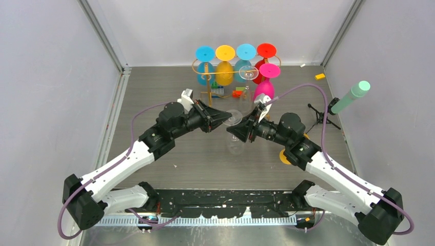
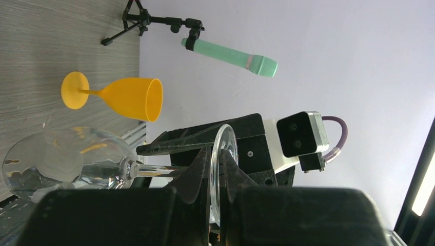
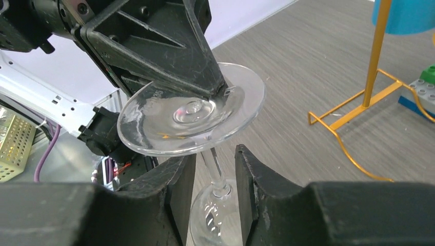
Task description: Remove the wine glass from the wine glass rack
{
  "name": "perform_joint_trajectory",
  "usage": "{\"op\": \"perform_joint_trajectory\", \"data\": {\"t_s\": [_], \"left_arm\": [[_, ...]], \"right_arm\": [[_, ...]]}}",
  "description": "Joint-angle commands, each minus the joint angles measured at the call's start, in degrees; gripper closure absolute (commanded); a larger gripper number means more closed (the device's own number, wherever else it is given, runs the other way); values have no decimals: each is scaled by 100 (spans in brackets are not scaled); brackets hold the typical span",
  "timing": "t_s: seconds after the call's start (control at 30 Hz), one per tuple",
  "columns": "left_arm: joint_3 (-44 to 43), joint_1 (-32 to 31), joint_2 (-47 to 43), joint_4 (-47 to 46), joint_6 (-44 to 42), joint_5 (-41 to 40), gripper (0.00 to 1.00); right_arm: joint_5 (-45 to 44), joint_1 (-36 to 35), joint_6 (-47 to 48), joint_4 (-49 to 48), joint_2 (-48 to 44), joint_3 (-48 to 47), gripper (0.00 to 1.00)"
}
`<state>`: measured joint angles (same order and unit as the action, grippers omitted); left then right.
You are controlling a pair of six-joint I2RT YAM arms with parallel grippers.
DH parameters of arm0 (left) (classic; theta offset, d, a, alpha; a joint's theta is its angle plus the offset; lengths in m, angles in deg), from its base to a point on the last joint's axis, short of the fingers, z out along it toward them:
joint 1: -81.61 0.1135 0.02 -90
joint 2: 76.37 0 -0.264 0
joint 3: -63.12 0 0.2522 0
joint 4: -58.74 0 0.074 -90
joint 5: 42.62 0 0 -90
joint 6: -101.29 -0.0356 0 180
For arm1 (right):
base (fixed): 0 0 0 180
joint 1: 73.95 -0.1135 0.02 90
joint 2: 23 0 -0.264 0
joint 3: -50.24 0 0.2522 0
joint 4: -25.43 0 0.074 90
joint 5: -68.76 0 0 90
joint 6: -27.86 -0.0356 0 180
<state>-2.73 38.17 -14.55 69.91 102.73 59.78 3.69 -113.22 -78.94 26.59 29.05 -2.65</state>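
Note:
A clear wine glass (image 1: pixel 235 139) hangs bowl-down over the middle of the table. My left gripper (image 1: pixel 228 118) is shut on the rim of its round foot (image 3: pixel 192 115), and in the left wrist view the disc (image 2: pixel 223 154) sits pinched between the two fingers. My right gripper (image 3: pixel 215 154) stands open astride the stem (image 3: pixel 211 164), just under the foot, with a gap on each side. The gold wire wine glass rack (image 1: pixel 205 77) stands at the back. Several coloured glasses and one more clear glass (image 1: pixel 249 72) hang upside down from it.
An orange glass (image 2: pixel 128 97) stands upright on the table under my right arm. A green cylinder on a small black tripod (image 1: pixel 354 96) stands at the right wall. Toy bricks (image 1: pixel 237 93) lie by the rack's feet, and a pink glass (image 1: pixel 265 84) is at its right end.

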Motion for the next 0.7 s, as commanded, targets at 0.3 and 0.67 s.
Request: {"op": "perform_joint_trajectory", "data": {"t_s": [0.3,0.67], "left_arm": [[-22,-15,-303,-681,186,43,96],[172,-15,-661,-144,-290,-614,22]], "right_arm": [[-244,-87,-519,-1112,238,-131,96],[-2117,-108,-1160,-2499,-291,541,100]]}}
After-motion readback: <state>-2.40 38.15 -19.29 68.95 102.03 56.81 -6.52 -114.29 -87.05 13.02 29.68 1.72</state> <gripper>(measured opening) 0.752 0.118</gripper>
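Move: Between the left fingers, the upside-down clear wine glass is held by its foot, its middle about 9 cm below that hand and 2 cm to its right. From the open right hand, level with the stem just under the foot, the glass's middle lies some 4 cm below, 1 cm ahead and 1 cm left. The clear glass still on the rack is roughly 14 cm ahead of the right hand, 6 cm right and 3 cm lower; the pink glass is 7 cm farther right of that one. Closing on the stem just under the foot, the right fingers take the clear glass while easing up about 1 cm; then the left fingers spread wide, let go of the foot and back off some 3 cm up and 2 cm left. Gripping the stem, the right hand carries on about 2 cm forward, rolling its left side up and turning clockwise some 10 degrees each. ##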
